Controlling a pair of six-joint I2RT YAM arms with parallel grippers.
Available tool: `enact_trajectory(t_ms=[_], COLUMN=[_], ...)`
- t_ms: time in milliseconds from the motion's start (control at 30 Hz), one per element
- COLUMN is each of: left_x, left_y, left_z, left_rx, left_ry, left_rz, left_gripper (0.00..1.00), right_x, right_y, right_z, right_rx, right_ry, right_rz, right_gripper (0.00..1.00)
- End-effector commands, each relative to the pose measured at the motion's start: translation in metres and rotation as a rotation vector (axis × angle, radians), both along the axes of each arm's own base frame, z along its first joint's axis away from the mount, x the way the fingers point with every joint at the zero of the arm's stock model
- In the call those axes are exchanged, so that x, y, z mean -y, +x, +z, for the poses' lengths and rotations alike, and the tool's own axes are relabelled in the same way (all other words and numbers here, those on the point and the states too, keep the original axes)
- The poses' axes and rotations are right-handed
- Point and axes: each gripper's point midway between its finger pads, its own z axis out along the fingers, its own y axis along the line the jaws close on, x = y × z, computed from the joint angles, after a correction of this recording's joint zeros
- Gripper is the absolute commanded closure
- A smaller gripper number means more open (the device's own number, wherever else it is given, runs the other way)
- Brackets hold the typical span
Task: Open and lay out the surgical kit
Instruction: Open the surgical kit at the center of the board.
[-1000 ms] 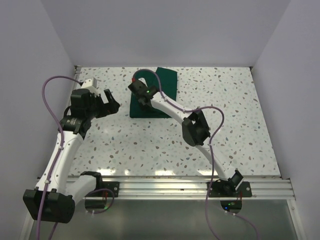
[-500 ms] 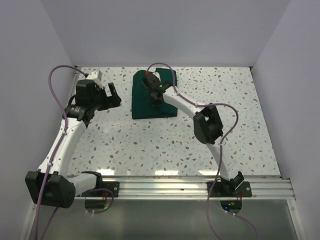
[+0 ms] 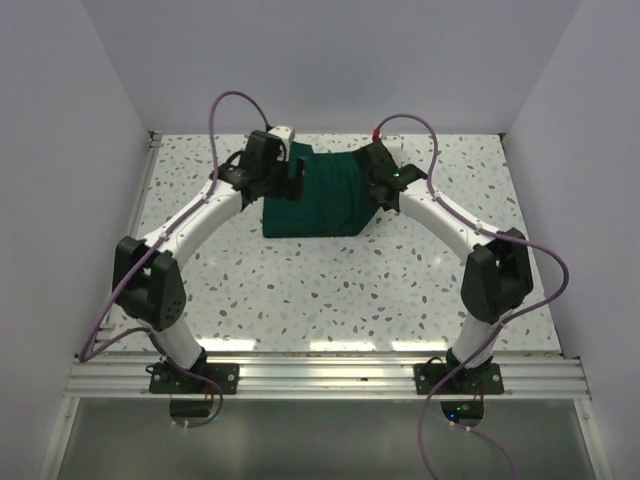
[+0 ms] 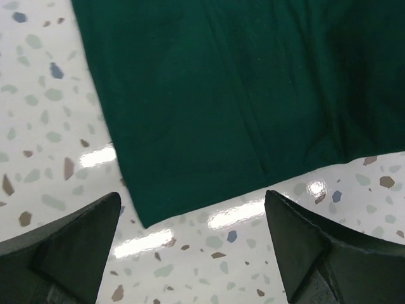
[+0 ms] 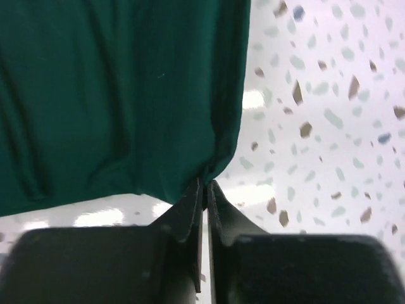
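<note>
The surgical kit (image 3: 318,203) is a dark green cloth bundle lying at the back middle of the speckled table; whatever it wraps is hidden. My right gripper (image 3: 377,190) is at the cloth's right edge. In the right wrist view the gripper (image 5: 205,182) is shut, pinching a corner of the green cloth (image 5: 114,95) between its tips. My left gripper (image 3: 286,183) hovers at the cloth's left edge. In the left wrist view the gripper (image 4: 193,253) stands wide open above bare table, just short of a corner of the cloth (image 4: 221,95), holding nothing.
White walls close in the table (image 3: 300,290) at the left, back and right. An aluminium rail (image 3: 330,375) with both arm bases runs along the near edge. Purple cables (image 3: 225,100) loop above both arms.
My left arm swung in to the cloth. The right gripper shut on the cloth's edge and drew it rightward, widening the cloth. The left gripper came over from the far left, still open.
</note>
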Motion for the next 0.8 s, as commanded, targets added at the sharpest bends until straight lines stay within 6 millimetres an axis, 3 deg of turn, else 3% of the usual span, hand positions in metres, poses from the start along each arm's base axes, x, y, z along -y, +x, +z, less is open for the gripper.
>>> enact_trajectory(t_ms=[0, 33, 67, 133, 167, 233, 433, 567, 600, 667, 767], left_x=[0.034, 0.043, 0.055, 0.068, 0.075, 0.08, 0.074, 0.075, 0.075, 0.076, 0.08], left_y=[0.006, 0.01, 0.009, 0.009, 0.007, 0.007, 0.006, 0.004, 0.004, 0.006, 0.012], left_z=[-0.019, -0.02, -0.041, -0.063, -0.068, -0.087, -0.126, -0.149, -0.151, -0.154, -0.14], left_rx=[-0.009, -0.009, -0.044, -0.077, -0.075, -0.099, -0.155, -0.193, -0.197, -0.199, -0.178], left_ry=[0.126, 0.135, 0.169, 0.199, 0.222, 0.266, 0.356, 0.374, 0.376, 0.374, 0.362], left_rz=[-0.06, -0.066, -0.078, -0.094, -0.097, -0.093, -0.04, -0.05, -0.049, -0.048, -0.042], left_gripper=[0.0, 0.0, 0.0, 0.0, 0.0, 0.0, 0.01, 0.11, 0.15, 0.32, 0.6], right_x=[0.039, 0.052, 0.062, 0.081, 0.089, 0.104, 0.121, 0.123, 0.122, 0.121, 0.121], right_y=[-0.023, -0.025, -0.034, -0.038, -0.04, -0.046, -0.05, -0.05, -0.049, -0.047, -0.042], right_z=[-0.019, -0.02, -0.024, -0.022, -0.018, -0.006, 0.027, 0.038, 0.039, 0.041, 0.045], right_rx=[-0.075, -0.092, -0.131, -0.141, -0.134, -0.108, -0.041, -0.018, -0.017, -0.013, -0.011], right_ry=[-0.115, -0.142, -0.174, -0.204, -0.215, -0.21, -0.189, -0.18, -0.182, -0.181, -0.189], right_rz=[-0.133, -0.171, -0.189, -0.229, -0.246, -0.271, -0.274, -0.272, -0.265, -0.262, -0.255], right_gripper=[0.85, 0.63, 0.29, 0.16, 0.04, 0.02, 0.02, 0.02, 0.03, 0.04, 0.06])
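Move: The kit's middle fold, next for the empty left gripper, lies about 8 cm to its right, level fore and aft and some 15 cm below. The kit's near left corner is roughly 6 cm back, 6 cm left and 15 cm below that gripper. The right gripper already holds the flap's near corner. The bare board where it goes down is about 6 cm back, 8 cm right and 13 cm below, the fold about 12 cm left, level fore and aft, 13 cm below. Bring the left gripper down some 15 cm and about 8 cm right onto the kit's middle fold, rolling its left side up about 20 degrees, and near the bottom start closing to roughly half open around the fold. Meanwhile, carry the right gripper right and slightly down, open it wide to let go of the flap, then keep drawing right and back, finally rising clear. ##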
